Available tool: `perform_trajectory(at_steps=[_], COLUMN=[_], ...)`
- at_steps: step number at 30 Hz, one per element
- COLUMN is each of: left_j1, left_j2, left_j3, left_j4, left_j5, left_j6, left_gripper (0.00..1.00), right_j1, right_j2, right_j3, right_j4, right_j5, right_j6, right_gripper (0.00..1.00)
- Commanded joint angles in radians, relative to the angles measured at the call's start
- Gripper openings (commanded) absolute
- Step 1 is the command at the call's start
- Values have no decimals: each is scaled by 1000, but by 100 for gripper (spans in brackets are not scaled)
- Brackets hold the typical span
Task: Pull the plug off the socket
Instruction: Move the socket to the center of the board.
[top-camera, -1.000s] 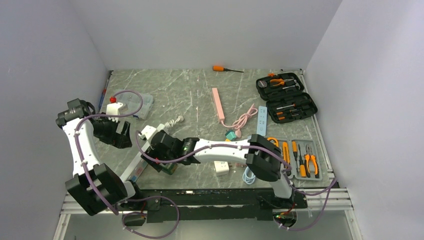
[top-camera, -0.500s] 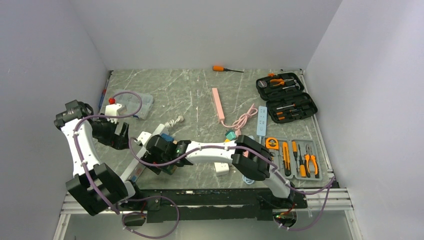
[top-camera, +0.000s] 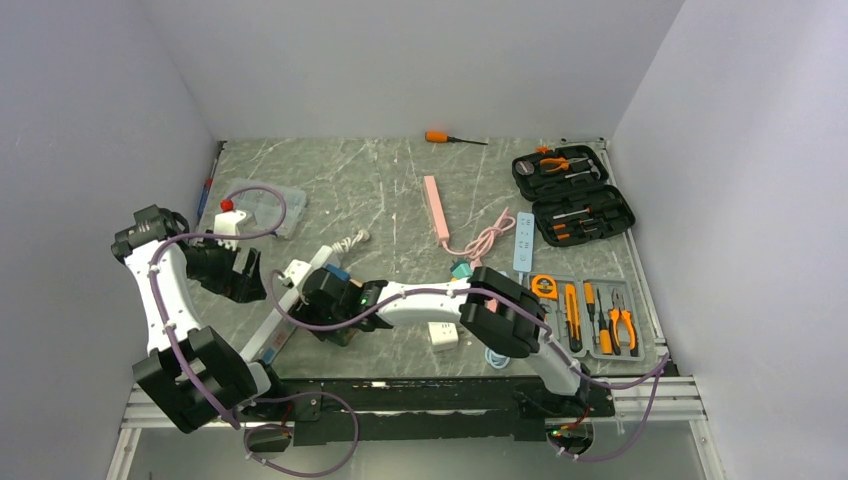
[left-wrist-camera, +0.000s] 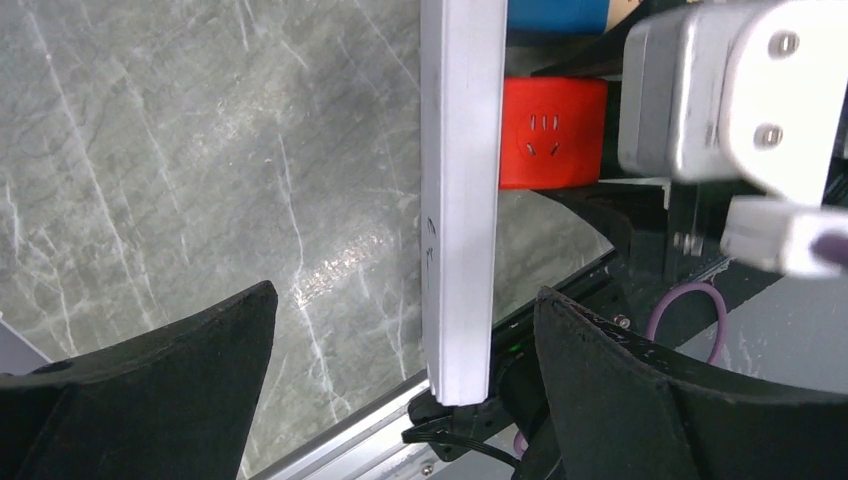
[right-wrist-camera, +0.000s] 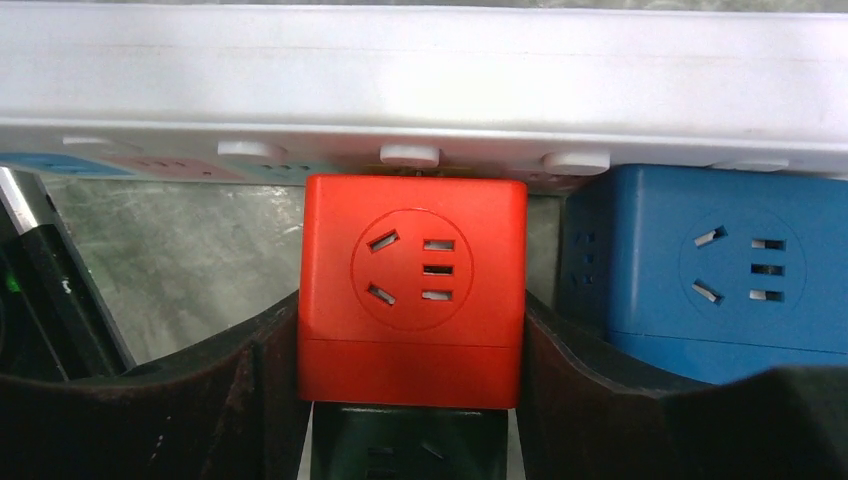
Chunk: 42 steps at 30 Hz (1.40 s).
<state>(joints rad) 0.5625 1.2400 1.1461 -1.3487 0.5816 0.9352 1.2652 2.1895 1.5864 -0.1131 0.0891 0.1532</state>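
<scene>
A red cube plug (right-wrist-camera: 412, 290) sits in the long white socket strip (right-wrist-camera: 420, 80), next to a blue cube plug (right-wrist-camera: 720, 270). My right gripper (right-wrist-camera: 410, 330) is shut on the red plug, with a finger (right-wrist-camera: 200, 400) pressed on each side. A dark green block (right-wrist-camera: 405, 445) lies under the red plug. From above, the right gripper (top-camera: 325, 290) covers the red plug, and only the blue plug (top-camera: 336, 272) shows on the strip (top-camera: 283, 312). My left gripper (left-wrist-camera: 405, 295) is open, held high above the table to the left of the strip (left-wrist-camera: 460, 200). The red plug (left-wrist-camera: 552, 130) shows beyond.
A pink power strip (top-camera: 436, 210) with a coiled cord lies mid-table. An open tool case (top-camera: 573, 190), a tray of hand tools (top-camera: 590, 315), an orange screwdriver (top-camera: 440, 137), a white adapter (top-camera: 443, 335) and a clear box (top-camera: 270, 205) are also on the table.
My right gripper has come down and closed its fingers onto the red plug. The left arm has barely moved.
</scene>
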Motion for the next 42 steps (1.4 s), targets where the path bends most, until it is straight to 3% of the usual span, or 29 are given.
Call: perform_trajectory(at_steps=[1, 6, 15, 21, 27, 37, 42], left_j1=[6, -46, -301, -448, -475, -483, -509], left_j2=[-11, -33, -87, -35, 77, 102, 143], left_j3=[-5, -39, -139, -172, -171, -303, -340], left_j4=[-36, 8, 210, 377, 485, 606, 676], left_j5=[104, 130, 119, 59, 55, 137, 88], left_j6=[53, 33, -77, -126, -144, -144, -178], left_gripper=[100, 99, 99, 100, 99, 99, 99], right_j1=[-73, -131, -188, -191, -190, -191, -190], right_j2=[-75, -127, -201, -218, -237, -246, -232], right_j3=[-83, -163, -258, -292, -328, -349, -329], right_j4=[56, 88, 137, 152, 178, 225, 234], right_j5=[30, 61, 82, 78, 89, 86, 67], right_j6=[29, 48, 60, 66, 78, 108, 124], right_gripper=[42, 38, 37, 38, 40, 44, 45])
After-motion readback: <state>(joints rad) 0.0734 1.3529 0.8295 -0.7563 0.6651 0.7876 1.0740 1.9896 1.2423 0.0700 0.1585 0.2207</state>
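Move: The right hand already grips the red plug. The board's centre lies about 15 cm ahead and 20 cm to its right; the blue plug is some 7 cm ahead and 4 cm right, the green plug about 3 cm back and 5 cm right. The left hand hangs open: the white socket's middle is about 3 cm ahead, 8 cm right and 13 cm below it, the red plug roughly level with it, 12 cm right and 12 cm below. Keeping its pinch on the red plug, the right hand drags the socket and its plugs level over the board, about 10 cm right and 8 cm forward towards the centre, turning some 15 degrees clockwise and then all but stopping. The left hand, fingers wide open, follows towards the socket's near half, first swinging right and turning clockwise, then going forward and sinking to end just over it without closing. ##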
